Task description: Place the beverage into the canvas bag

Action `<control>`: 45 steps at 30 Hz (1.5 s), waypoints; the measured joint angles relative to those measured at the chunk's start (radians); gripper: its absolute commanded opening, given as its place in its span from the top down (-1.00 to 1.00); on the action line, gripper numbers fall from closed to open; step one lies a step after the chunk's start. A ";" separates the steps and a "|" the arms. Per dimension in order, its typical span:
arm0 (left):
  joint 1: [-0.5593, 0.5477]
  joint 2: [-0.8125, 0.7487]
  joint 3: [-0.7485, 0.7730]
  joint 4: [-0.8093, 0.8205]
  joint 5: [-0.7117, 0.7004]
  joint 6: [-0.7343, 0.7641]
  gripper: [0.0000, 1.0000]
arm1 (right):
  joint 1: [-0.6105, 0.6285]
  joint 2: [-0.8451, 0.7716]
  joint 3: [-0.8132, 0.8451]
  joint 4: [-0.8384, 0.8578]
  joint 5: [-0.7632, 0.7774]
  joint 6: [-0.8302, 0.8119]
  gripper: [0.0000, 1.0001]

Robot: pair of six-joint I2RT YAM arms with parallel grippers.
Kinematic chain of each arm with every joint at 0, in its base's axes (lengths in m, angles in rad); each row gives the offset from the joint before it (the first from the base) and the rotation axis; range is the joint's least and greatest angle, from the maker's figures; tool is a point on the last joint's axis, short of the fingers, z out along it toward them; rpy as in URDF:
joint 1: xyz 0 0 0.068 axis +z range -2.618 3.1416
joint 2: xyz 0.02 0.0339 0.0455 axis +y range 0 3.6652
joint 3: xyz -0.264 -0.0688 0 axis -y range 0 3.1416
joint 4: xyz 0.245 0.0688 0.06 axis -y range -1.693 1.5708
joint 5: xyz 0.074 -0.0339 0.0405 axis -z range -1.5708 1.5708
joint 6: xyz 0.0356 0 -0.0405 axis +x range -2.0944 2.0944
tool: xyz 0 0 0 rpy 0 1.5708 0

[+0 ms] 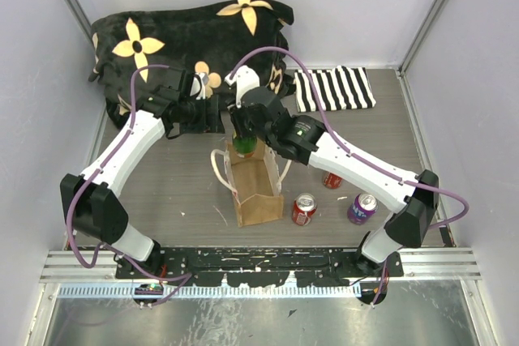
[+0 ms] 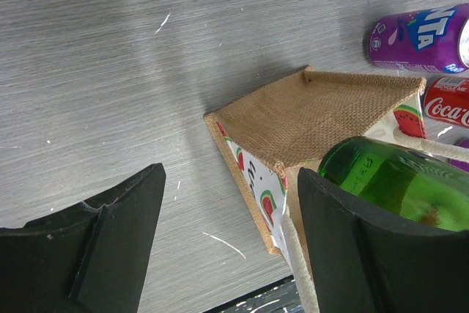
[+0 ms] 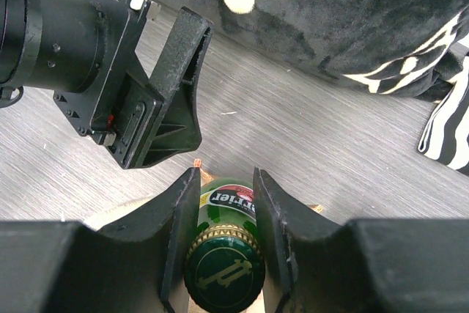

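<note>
The beverage, a green glass bottle (image 1: pixel 244 145) (image 3: pixel 223 269), hangs upright with its base in the open mouth of the canvas bag (image 1: pixel 258 192). My right gripper (image 1: pixel 243 123) (image 3: pixel 227 177) is shut on the bottle's neck just below the cap. The tan bag (image 2: pixel 308 115) stands on the table, and the bottle's green body (image 2: pixel 396 177) shows at its rim. Left of the bottle, my left gripper (image 1: pixel 212 113) (image 2: pixel 233 181) is open. The bag's near corner and a cream handle (image 2: pixel 297 269) lie beyond its fingers, clear of them.
A red cola can (image 1: pixel 303 209) and a purple can (image 1: pixel 362 208) stand right of the bag, and another red can (image 1: pixel 332 180) lies behind them. A black flowered cushion (image 1: pixel 190 38) and a striped cloth (image 1: pixel 333 88) lie at the back.
</note>
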 measured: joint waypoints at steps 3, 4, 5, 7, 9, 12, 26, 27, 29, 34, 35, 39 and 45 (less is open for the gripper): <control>0.000 0.000 0.000 0.000 0.000 0.000 -0.59 | 0.005 0.000 0.000 -0.002 0.002 -0.003 0.99; 0.000 0.000 0.000 0.000 0.000 0.000 -0.59 | 0.006 0.000 0.000 -0.001 0.003 -0.003 0.99; 0.000 0.000 0.000 0.000 0.000 0.000 -0.59 | 0.008 0.000 0.000 -0.001 0.005 -0.006 0.99; 0.000 0.000 0.000 0.000 0.000 0.000 -0.59 | 0.012 0.000 0.000 0.000 0.009 -0.010 0.99; 0.000 0.000 0.000 0.000 0.000 0.000 -0.59 | 0.014 0.000 0.000 -0.001 0.009 -0.013 0.99; 0.000 0.002 0.000 0.000 0.000 0.000 -0.59 | 0.018 0.000 0.004 -0.007 0.008 -0.014 0.98; 0.000 0.018 0.000 0.002 0.000 0.002 -0.58 | 0.057 -0.016 0.010 -0.037 0.008 -0.013 0.99; 0.000 0.018 0.000 0.001 0.000 0.003 -0.58 | 0.057 -0.020 0.010 -0.039 0.008 -0.013 0.98; 0.000 0.018 0.000 0.002 0.000 0.004 -0.58 | 0.058 -0.032 0.008 -0.042 0.008 -0.013 0.99; 0.000 0.018 0.000 0.002 -0.001 0.005 -0.58 | 0.058 -0.066 -0.057 -0.008 0.008 -0.004 0.99; 0.000 0.018 0.000 0.002 -0.001 0.005 -0.58 | 0.057 -0.066 -0.075 0.002 0.008 -0.001 0.99; 0.000 0.018 0.000 0.002 -0.001 0.011 -0.58 | 0.057 -0.066 -0.151 0.029 0.006 0.008 0.99; 0.000 0.018 -0.018 0.002 -0.001 0.020 -0.58 | 0.057 -0.058 -0.254 0.128 -0.006 0.006 0.98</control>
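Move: The canvas bag's mouth gapes under the upright green bottle that the right hand holds by its neck; the bag's middle lies about 8 cm back, 3 cm to the right and some 20 cm below that hand. A purple can stands about 16 cm right of the hand and 3 cm farther out, a red can 17 cm right and 15 cm back. From the open left hand, the bag's middle is about 12 cm back, 10 cm right and 10 cm lower. The green bottle, still pinched by its neck in the right fingers, is first eased back about 3 cm from the bag's far end towards its middle, with a brief small swing left and back. After a slight lift the right hand sinks, ending some 6 cm lower, taking the bottle base-first down into the bag's open mouth; the grip stays shut on the neck. ##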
